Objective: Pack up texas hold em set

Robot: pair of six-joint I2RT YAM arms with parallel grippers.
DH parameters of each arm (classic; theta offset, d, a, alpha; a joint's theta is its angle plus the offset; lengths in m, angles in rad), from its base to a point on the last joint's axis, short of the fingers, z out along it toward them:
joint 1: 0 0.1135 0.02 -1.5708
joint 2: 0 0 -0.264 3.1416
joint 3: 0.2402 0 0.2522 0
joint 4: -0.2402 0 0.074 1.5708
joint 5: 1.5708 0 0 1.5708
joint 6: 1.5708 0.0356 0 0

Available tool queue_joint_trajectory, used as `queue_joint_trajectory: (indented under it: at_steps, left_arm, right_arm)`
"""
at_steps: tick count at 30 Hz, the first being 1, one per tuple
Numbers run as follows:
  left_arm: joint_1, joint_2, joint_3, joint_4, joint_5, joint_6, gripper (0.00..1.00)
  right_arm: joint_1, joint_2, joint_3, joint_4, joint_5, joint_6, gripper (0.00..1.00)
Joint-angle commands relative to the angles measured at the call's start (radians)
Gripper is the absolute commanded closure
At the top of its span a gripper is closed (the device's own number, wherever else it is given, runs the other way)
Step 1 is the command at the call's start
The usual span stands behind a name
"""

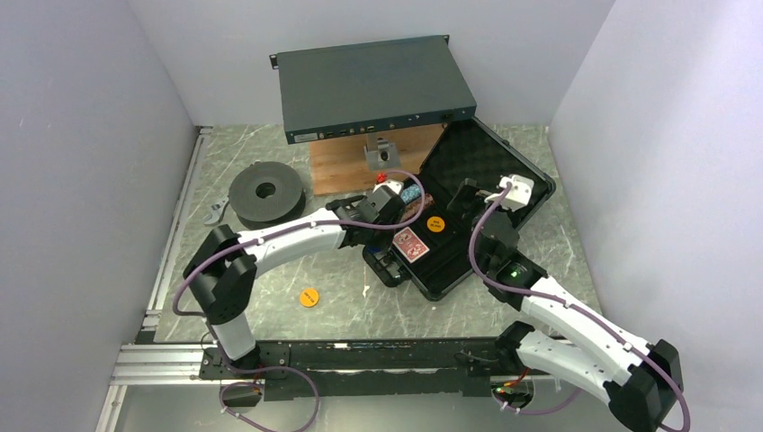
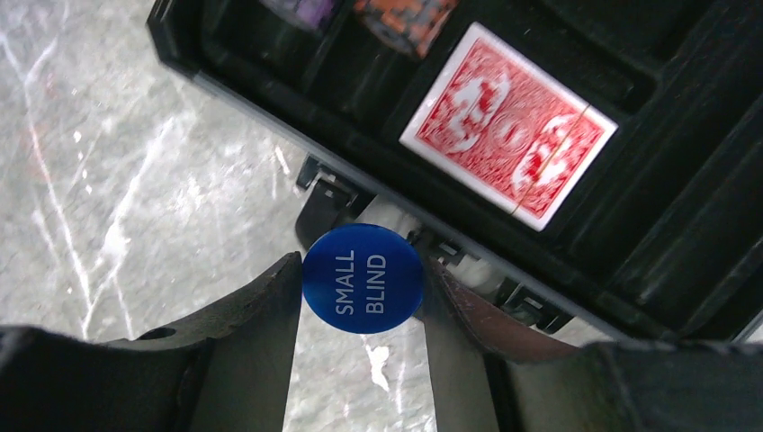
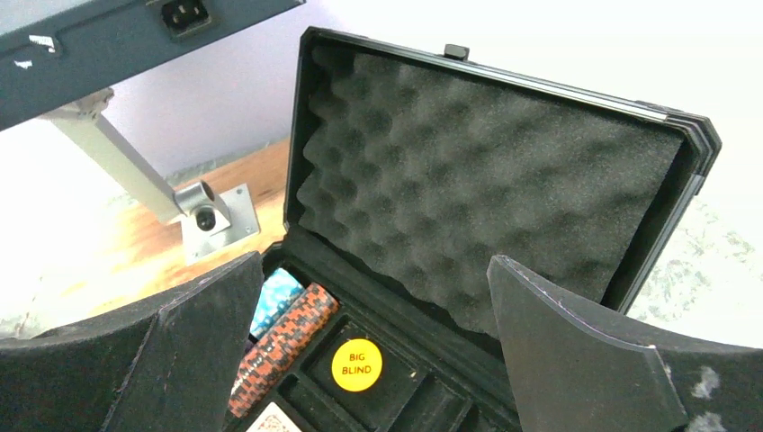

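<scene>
The black case [image 1: 447, 281] lies open on the table, its egg-crate foam lid [image 3: 486, 180] raised. In its tray are the red-backed card deck [image 2: 508, 126], a brown chip stack [image 3: 283, 346], a teal stack [image 3: 274, 301], a purple stack [image 2: 306, 9] and a yellow "BIG BLIND" disc [image 3: 356, 364]. My left gripper [image 2: 360, 270] is shut on a blue "SMALL BLIND" disc [image 2: 363, 279], held over the table just outside the case's latch edge. My right gripper [image 3: 373, 270] hangs open above the tray, facing the lid, with nothing between its fingers. An orange disc [image 1: 309, 296] lies on the table left of the case.
A dark grey spool [image 1: 264, 191] sits at the left rear. A flat teal-grey metal box [image 1: 373, 87] stands raised on a metal bracket [image 1: 382, 153] over a wooden board [image 1: 346, 166], just behind the case. White walls close in on three sides.
</scene>
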Motion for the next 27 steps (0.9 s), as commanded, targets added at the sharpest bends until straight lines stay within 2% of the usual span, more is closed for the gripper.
queue_joint_trajectory:
  at_steps: [1, 7, 14, 23, 27]
  left_arm:
    - [-0.011, 0.048, 0.089, 0.053, 0.044, 0.031, 0.80]
    - [-0.015, 0.126, 0.186, 0.089, 0.083, 0.044, 0.81]
    - [-0.014, 0.222, 0.280, 0.145, 0.141, 0.062, 0.81]
    - [-0.015, 0.319, 0.383, 0.207, 0.197, 0.076, 0.84]
    - [-0.014, 0.366, 0.431, 0.247, 0.224, 0.079, 0.86]
  right_arm:
    - [-0.004, -0.043, 0.006, 0.014, 0.056, 0.035, 0.00]
    - [-0.004, -0.075, 0.003, 0.000, 0.133, 0.095, 0.00]
    - [-0.004, -0.086, 0.048, -0.122, 0.276, 0.261, 0.00]
    - [-0.004, -0.167, -0.036, 0.050, 0.216, 0.150, 0.00]
    - [-0.004, -0.179, -0.048, 0.068, 0.210, 0.140, 0.00]
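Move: The left hand, already pinching the blue small blind chip, has the case compartment with the yellow big blind chip about 9 cm ahead, 14 cm to its right and 7 cm below. The card deck lies roughly 4 cm ahead and 8 cm right, the orange chip row 13 cm ahead and 9 cm right, the case handle almost beneath it. For the right hand that compartment is some 7 cm ahead, 9 cm left and 23 cm down. To the right and somewhat forward, at an almost constant height, the left hand carries the small blind chip about 13 cm in over the open case towards the big blind's compartment. It keeps its pinch while turning clockwise and rolling right side up, some 15 degrees in all. The open, empty right hand backs off to the right by about 5 cm and rises slightly, its left side rolling up. ##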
